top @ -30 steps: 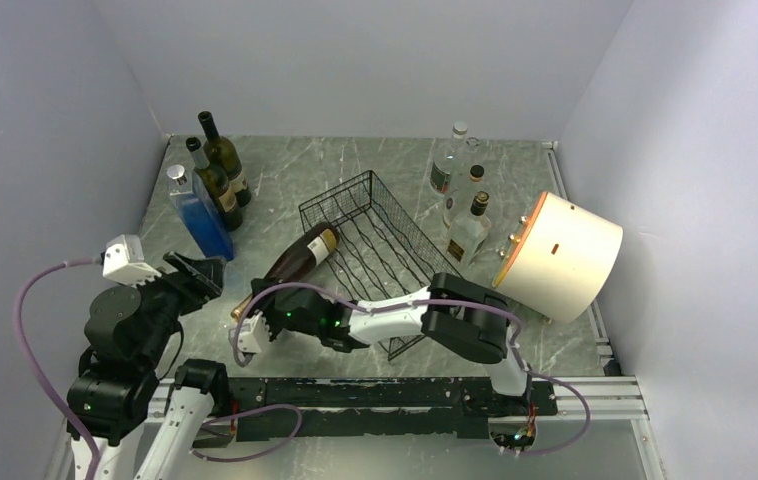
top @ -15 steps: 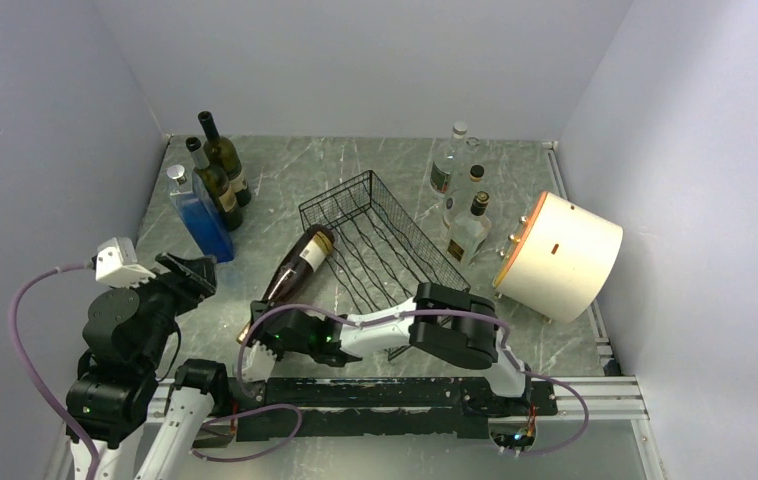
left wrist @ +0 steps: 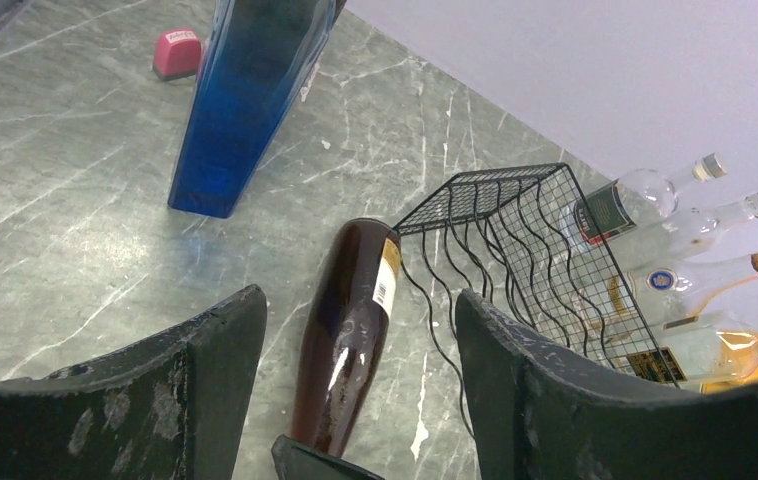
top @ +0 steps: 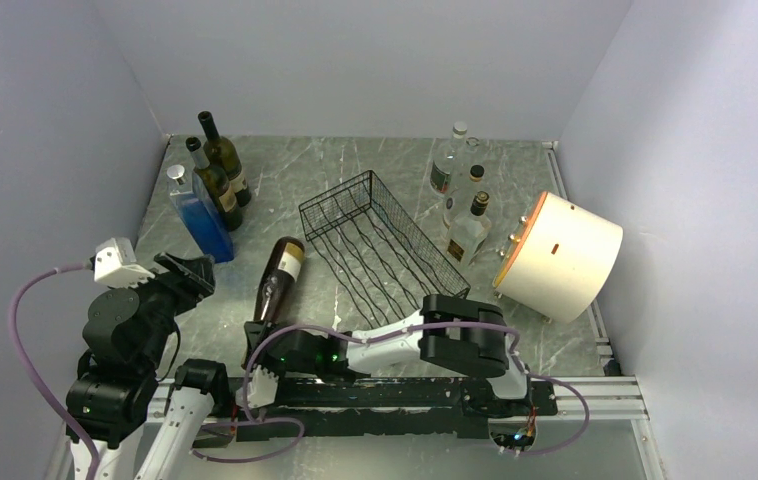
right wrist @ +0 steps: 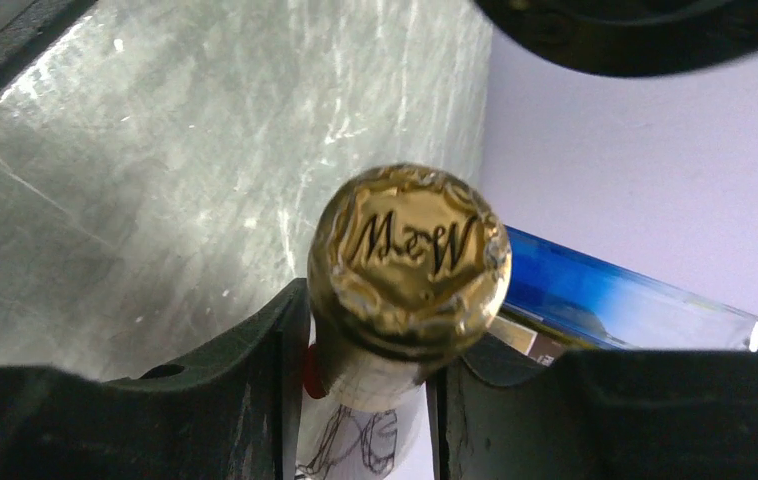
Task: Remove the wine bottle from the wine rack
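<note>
The wine bottle (top: 278, 279) is dark brown with a pale label and a gold foil cap (right wrist: 410, 245). My right gripper (top: 256, 338) is shut on its neck near the table's front edge; in the right wrist view the gripper (right wrist: 370, 375) pinches just below the cap. The bottle's base sits just left of the black wire wine rack (top: 380, 245), outside its corner. My left gripper (top: 195, 270) hovers open to the left of the bottle. In the left wrist view that gripper (left wrist: 355, 305) frames the bottle (left wrist: 350, 330) and the rack (left wrist: 515, 225), holding nothing.
A blue square bottle (top: 198, 212) and two dark green bottles (top: 220, 165) stand at the back left. Several clear bottles (top: 460, 195) stand right of the rack, beside a white cylinder with an orange rim (top: 560, 255). A small pink object (left wrist: 177, 52) lies behind the blue bottle.
The right gripper drew the bottle by its neck toward the front edge, away from the rack. The left gripper pulled back slightly and narrowed a little.
</note>
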`<action>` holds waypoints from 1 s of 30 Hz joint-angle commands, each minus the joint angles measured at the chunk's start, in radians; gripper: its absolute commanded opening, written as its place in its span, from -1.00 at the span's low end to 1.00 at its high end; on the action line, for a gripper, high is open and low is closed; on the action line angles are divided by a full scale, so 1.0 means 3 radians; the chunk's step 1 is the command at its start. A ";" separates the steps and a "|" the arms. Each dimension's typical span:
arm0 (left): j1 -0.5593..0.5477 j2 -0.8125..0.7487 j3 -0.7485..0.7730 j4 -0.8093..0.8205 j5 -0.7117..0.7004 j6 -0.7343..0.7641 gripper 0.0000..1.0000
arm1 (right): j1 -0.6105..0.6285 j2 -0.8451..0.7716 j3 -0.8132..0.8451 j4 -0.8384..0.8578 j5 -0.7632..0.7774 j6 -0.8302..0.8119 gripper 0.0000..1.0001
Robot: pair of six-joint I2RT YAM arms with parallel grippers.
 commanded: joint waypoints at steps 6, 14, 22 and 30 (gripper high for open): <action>-0.0009 -0.0027 0.0114 0.0037 -0.0095 0.0067 0.45 | -0.0010 -0.0651 -0.0044 0.1044 -0.0059 0.0407 -1.00; -0.0007 -0.0010 0.0138 0.0067 -0.0082 0.0091 0.44 | -0.0273 -0.1008 -0.0136 0.1255 -0.0211 0.1372 -1.00; -0.0008 0.0021 0.0154 0.0102 -0.0084 0.0118 0.44 | -0.0640 -0.1205 0.0285 0.1037 -0.0113 0.2657 -1.00; -0.0009 0.0095 0.0162 0.0162 0.0005 0.0155 0.43 | -0.0899 -0.1101 0.0702 0.0851 0.0509 0.3891 -1.00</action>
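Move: The right gripper already holds the brown wine bottle by its neck; the bottle's middle lies about 11 cm ahead, 3 cm right and 3 cm below that hand. The blue bottle stands some 24 cm ahead and 11 cm left, with the near green bottle about 30 cm ahead and 8 cm left. The wire rack's middle is roughly 24 cm ahead and 27 cm right. From the left gripper, the brown bottle is about 10 cm ahead, 7 cm right and 23 cm down. Keep the right fingers shut on the brown bottle's neck and lift it about 16 cm, first nearly straight up, then also forward some 11 cm and a little right. Roll and swing the wrist all the while, nearly 70 degrees in total, so the fingers come level from pointing down and left, and the neck swings up above the bottle's base. ##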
